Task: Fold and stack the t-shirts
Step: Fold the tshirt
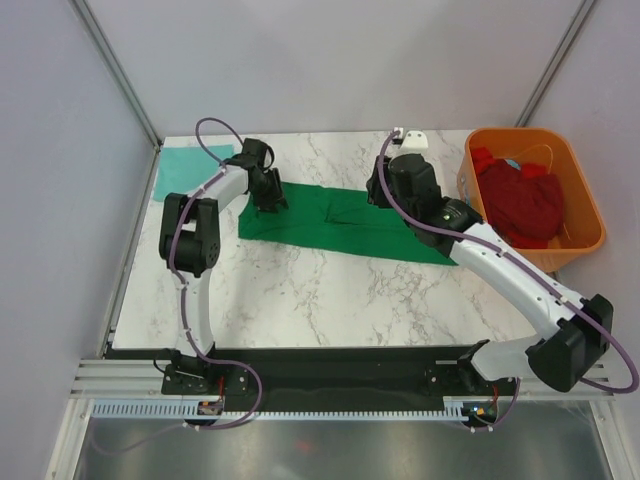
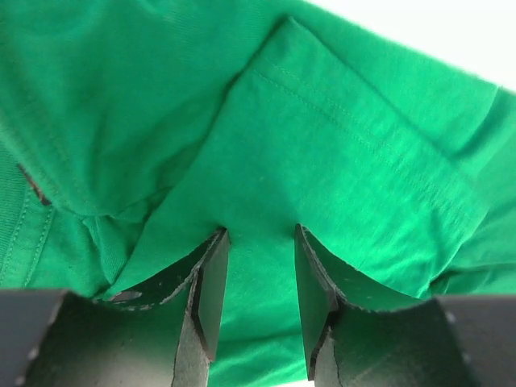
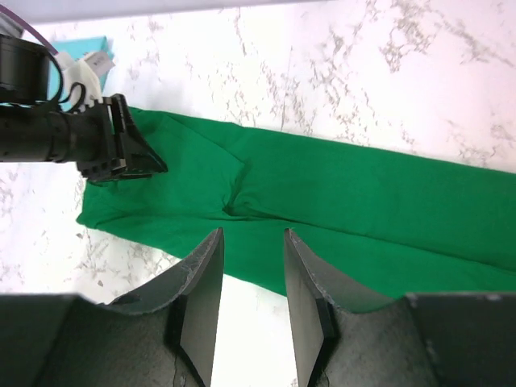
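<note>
A green t-shirt (image 1: pixel 345 228) lies on the marble table (image 1: pixel 300 290) as a long folded strip. My left gripper (image 1: pixel 270 203) sits low over its left end, jaws open, with green cloth (image 2: pixel 322 145) showing between and under the fingers (image 2: pixel 211 282). My right gripper (image 1: pixel 378 195) hovers at the strip's far edge near the middle. It is open with nothing between its fingers, over the shirt's edge (image 3: pixel 339 193) and bare table. A pale teal t-shirt (image 1: pixel 188 166) lies flat at the back left. Dark red t-shirts (image 1: pixel 520 200) are heaped in the tub.
The orange plastic tub (image 1: pixel 580 235) stands at the back right corner of the table. Grey walls close in the table at the back and on both sides. The left gripper (image 3: pixel 121 149) shows in the right wrist view, at the shirt's end.
</note>
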Tool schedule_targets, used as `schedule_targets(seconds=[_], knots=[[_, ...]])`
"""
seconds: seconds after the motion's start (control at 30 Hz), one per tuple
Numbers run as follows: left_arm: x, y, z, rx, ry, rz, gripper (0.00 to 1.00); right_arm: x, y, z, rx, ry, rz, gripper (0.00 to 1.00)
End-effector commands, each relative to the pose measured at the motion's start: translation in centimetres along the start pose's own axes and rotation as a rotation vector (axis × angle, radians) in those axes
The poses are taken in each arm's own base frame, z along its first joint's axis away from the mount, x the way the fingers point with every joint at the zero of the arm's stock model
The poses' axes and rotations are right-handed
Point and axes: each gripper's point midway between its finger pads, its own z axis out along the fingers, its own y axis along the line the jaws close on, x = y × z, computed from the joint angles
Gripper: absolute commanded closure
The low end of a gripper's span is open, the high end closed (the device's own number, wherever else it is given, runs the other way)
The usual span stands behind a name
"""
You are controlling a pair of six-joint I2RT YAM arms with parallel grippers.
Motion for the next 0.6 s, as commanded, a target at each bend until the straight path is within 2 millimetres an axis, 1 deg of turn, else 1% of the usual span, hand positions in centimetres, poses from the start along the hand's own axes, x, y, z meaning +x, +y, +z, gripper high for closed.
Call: schedule_targets(seconds=[0.0,0.03,0.07,0.1,0.13,0.17,0.2,0.23,0.27,0.3,0.33,0.37,0.4,0.43,0.47,0.5,0.57], knots=[[-2.4,0.4,3.1,-0.039,-0.044,0.033,0.53,-1.3,-1.3,-1.2,0.045,-0.055,0.030,0.57],[-3.3,0.1,3.4,-0.040,-0.061,0.033,0.53,-1.9,-1.5,-1.7,0.046,-0.071,0.036,0.57],[-4.1,0.0,3.8,-0.041,-0.077,0.032,0.53,-2.0,-1.7,-1.8,0.051,-0.076,0.035,0.57],[-6.7,-1.0,3.2,-0.019,-0.137,0.030,0.53,-2.2,-1.9,-2.0,0.054,-0.083,0.035,0.57],[-7.1,-0.9,4.7,-0.018,-0.135,0.024,0.52,-2.5,-2.3,-2.1,0.073,-0.097,0.032,0.57],[-8.1,-1.3,5.1,-0.007,-0.155,0.023,0.52,-2.5,-2.7,-2.0,0.089,-0.101,0.029,0.57],[-11.3,-3.3,3.8,0.044,-0.233,0.030,0.52,-2.5,-2.9,-1.9,0.102,-0.108,0.025,0.57],[-11.5,-3.1,5.6,0.048,-0.224,0.006,0.52,-2.5,-3.4,-1.7,0.119,-0.113,0.024,0.57],[-12.6,-3.8,5.5,0.078,-0.246,-0.002,0.52,-2.5,-4.0,-1.4,0.145,-0.117,0.023,0.57],[-14.7,-5.4,4.2,0.138,-0.293,-0.008,0.52,-2.3,-4.3,-0.9,0.157,-0.112,0.020,0.57],[-15.2,-6.0,4.0,0.168,-0.300,-0.035,0.52,-2.2,-4.4,-0.6,0.159,-0.104,0.020,0.57],[-16.0,-6.8,3.1,0.195,-0.323,-0.033,0.51,-2.1,-4.6,-0.3,0.163,-0.100,0.018,0.57],[-16.9,-8.0,1.7,0.239,-0.344,-0.025,0.51,-2.2,-4.5,-0.2,0.160,-0.098,0.019,0.57],[-17.1,-8.6,0.8,0.266,-0.347,-0.033,0.51,-2.2,-4.4,-0.2,0.153,-0.098,0.021,0.57],[-17.9,-9.9,-1.8,0.305,-0.377,-0.022,0.50,-2.2,-4.2,-0.3,0.142,-0.095,0.027,0.57],[-17.3,-10.7,-2.6,0.335,-0.357,-0.016,0.50,-2.6,-4.1,-0.8,0.132,-0.105,0.040,0.57],[-16.9,-12.1,-5.0,0.369,-0.360,0.003,0.50,-2.8,-4.2,-1.6,0.123,-0.116,0.062,0.57]])
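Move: The left gripper's fingertips are already down on the left part of the folded green t-shirt: the shirt's middle lies about 18 cm to the right and 5 cm back, its left end some 9 cm left and 6 cm back. The folded teal t-shirt sits roughly 22 cm to the left and 11 cm farther out. From the right hand, high above the table, the green shirt's middle is about 6 cm ahead, 4 cm left and 26 cm below. Push the left part of the green t-shirt forward across the table with the left fingertips, half open, about 15 cm and slightly right, tipping the fingertips outward as you go; then stop and raise the gripper some 4 cm off the cloth. Meanwhile drift the raised, empty right gripper about 5 cm right, turning it slightly clockwise. ##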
